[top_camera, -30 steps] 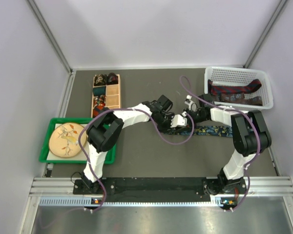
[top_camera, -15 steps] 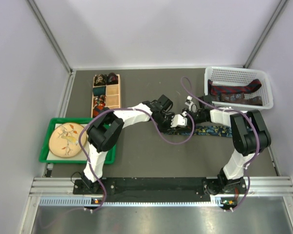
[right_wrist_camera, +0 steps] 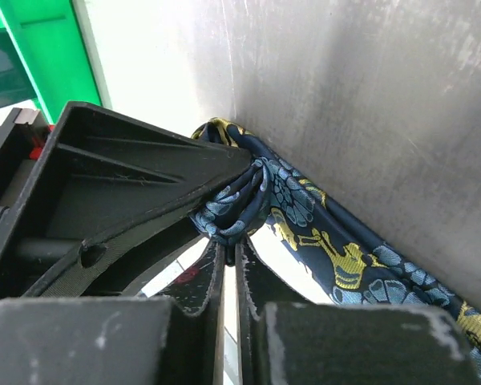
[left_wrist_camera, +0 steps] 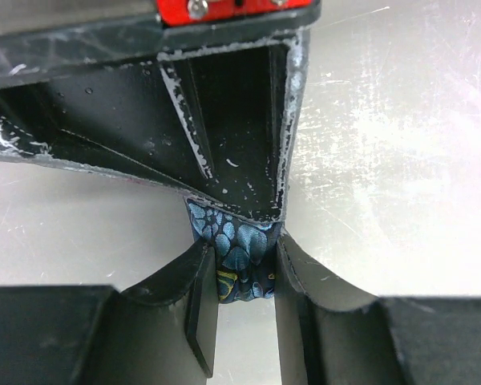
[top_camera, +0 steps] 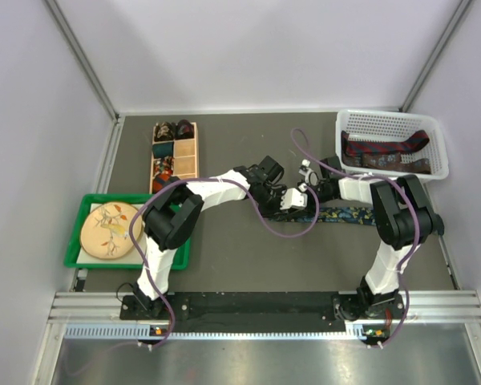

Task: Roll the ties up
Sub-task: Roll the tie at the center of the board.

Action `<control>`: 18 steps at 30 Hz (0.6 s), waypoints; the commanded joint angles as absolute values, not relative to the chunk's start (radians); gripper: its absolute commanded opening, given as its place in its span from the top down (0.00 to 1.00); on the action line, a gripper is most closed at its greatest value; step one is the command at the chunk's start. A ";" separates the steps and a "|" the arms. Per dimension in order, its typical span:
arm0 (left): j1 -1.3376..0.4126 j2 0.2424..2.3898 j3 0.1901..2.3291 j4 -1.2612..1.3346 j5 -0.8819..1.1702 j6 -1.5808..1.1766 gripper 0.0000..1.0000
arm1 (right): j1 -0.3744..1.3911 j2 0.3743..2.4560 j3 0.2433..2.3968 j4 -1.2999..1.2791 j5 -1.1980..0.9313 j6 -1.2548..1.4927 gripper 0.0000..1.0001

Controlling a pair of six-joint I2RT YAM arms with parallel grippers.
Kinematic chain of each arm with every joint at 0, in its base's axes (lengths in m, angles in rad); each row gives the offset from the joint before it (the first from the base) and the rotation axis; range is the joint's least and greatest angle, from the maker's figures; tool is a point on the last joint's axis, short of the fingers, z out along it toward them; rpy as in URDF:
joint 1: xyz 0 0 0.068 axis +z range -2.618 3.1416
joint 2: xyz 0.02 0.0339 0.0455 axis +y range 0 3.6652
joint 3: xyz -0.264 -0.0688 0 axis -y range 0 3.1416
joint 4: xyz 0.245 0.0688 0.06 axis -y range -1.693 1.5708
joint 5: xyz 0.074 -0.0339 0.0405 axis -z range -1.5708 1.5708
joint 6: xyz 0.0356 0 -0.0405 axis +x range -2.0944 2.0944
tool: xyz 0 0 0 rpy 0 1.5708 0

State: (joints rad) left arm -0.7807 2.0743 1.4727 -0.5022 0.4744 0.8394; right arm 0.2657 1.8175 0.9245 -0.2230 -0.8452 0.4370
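Observation:
A dark blue floral tie (top_camera: 349, 214) lies flat on the mat right of centre, and its left end is bunched up between my two grippers. In the left wrist view, my left gripper (left_wrist_camera: 242, 265) is shut on the gathered roll of tie (left_wrist_camera: 228, 233). My right gripper (right_wrist_camera: 229, 239) faces it from the other side, jaws shut, with a fold of the tie (right_wrist_camera: 321, 241) pinched at the very tips. From above, the left gripper (top_camera: 282, 199) and the right gripper (top_camera: 301, 191) nearly touch. More dark red ties (top_camera: 385, 147) lie in the white basket (top_camera: 433, 128).
A wooden divided box (top_camera: 187, 154) at the back left holds several small rolled ties. A green tray (top_camera: 78, 241) with a painted plate (top_camera: 108, 228) sits at the left. Purple cables loop over both arms near the grippers.
My right gripper opened briefly, then closed on the tie's fold and shifted slightly left toward the left gripper. The left gripper kept its hold and stayed put.

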 commanded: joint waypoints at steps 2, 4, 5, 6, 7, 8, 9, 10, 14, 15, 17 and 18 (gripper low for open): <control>-0.776 2.141 1.431 -0.614 0.397 0.847 0.70 | 0.268 1.806 0.966 -0.250 -0.778 0.387 0.77; -0.776 2.140 1.431 -0.617 0.396 0.848 0.70 | 0.267 1.787 0.973 -0.249 -0.784 0.391 0.67; -0.776 2.140 1.431 -0.618 0.396 0.848 0.70 | 0.267 1.779 0.973 -0.247 -0.791 0.400 0.65; -0.776 2.140 1.431 -0.620 0.397 0.850 0.70 | 0.267 1.773 0.973 -0.245 -0.793 0.405 0.64; -0.776 2.138 1.431 -0.620 0.396 0.851 0.70 | 0.265 1.764 0.971 -0.241 -0.799 0.410 0.64; -0.776 2.137 1.431 -0.620 0.397 0.851 0.70 | 0.262 1.761 0.971 -0.235 -0.801 0.417 0.64; -0.776 2.138 1.430 -0.620 0.396 0.853 0.70 | 0.262 1.761 0.969 -0.229 -0.801 0.419 0.65; -0.776 2.138 1.431 -0.620 0.397 0.853 0.70 | 0.261 1.761 0.971 -0.222 -0.798 0.423 0.65; -0.776 2.140 1.433 -0.621 0.396 0.856 0.70 | 0.261 1.776 0.969 -0.184 -0.811 0.465 0.65; -0.776 2.141 1.433 -0.620 0.394 0.856 0.70 | 0.259 1.775 0.969 -0.172 -0.813 0.471 0.65; -0.776 2.141 1.433 -0.623 0.397 0.861 0.70 | 0.261 1.775 0.971 -0.163 -0.821 0.476 0.65; -0.776 2.140 1.431 -0.624 0.396 0.861 0.70 | 0.261 1.775 0.971 -0.161 -0.819 0.476 0.65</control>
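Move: The tie's roll is already clamped between the left fingertips, so it sits at the left hand point. From the shut right fingertips it lies about 2 cm to the left, level fore-and-aft and 1 cm lower. The tie's unrolled tail is centred some 16 cm to the right of the right hand, 1 cm back and 3 cm below. The white basket is roughly 23 cm right and 15 cm ahead. The right fingers open about a third beside the roll, shifting only about half a centimetre; left keeps its clamp. ##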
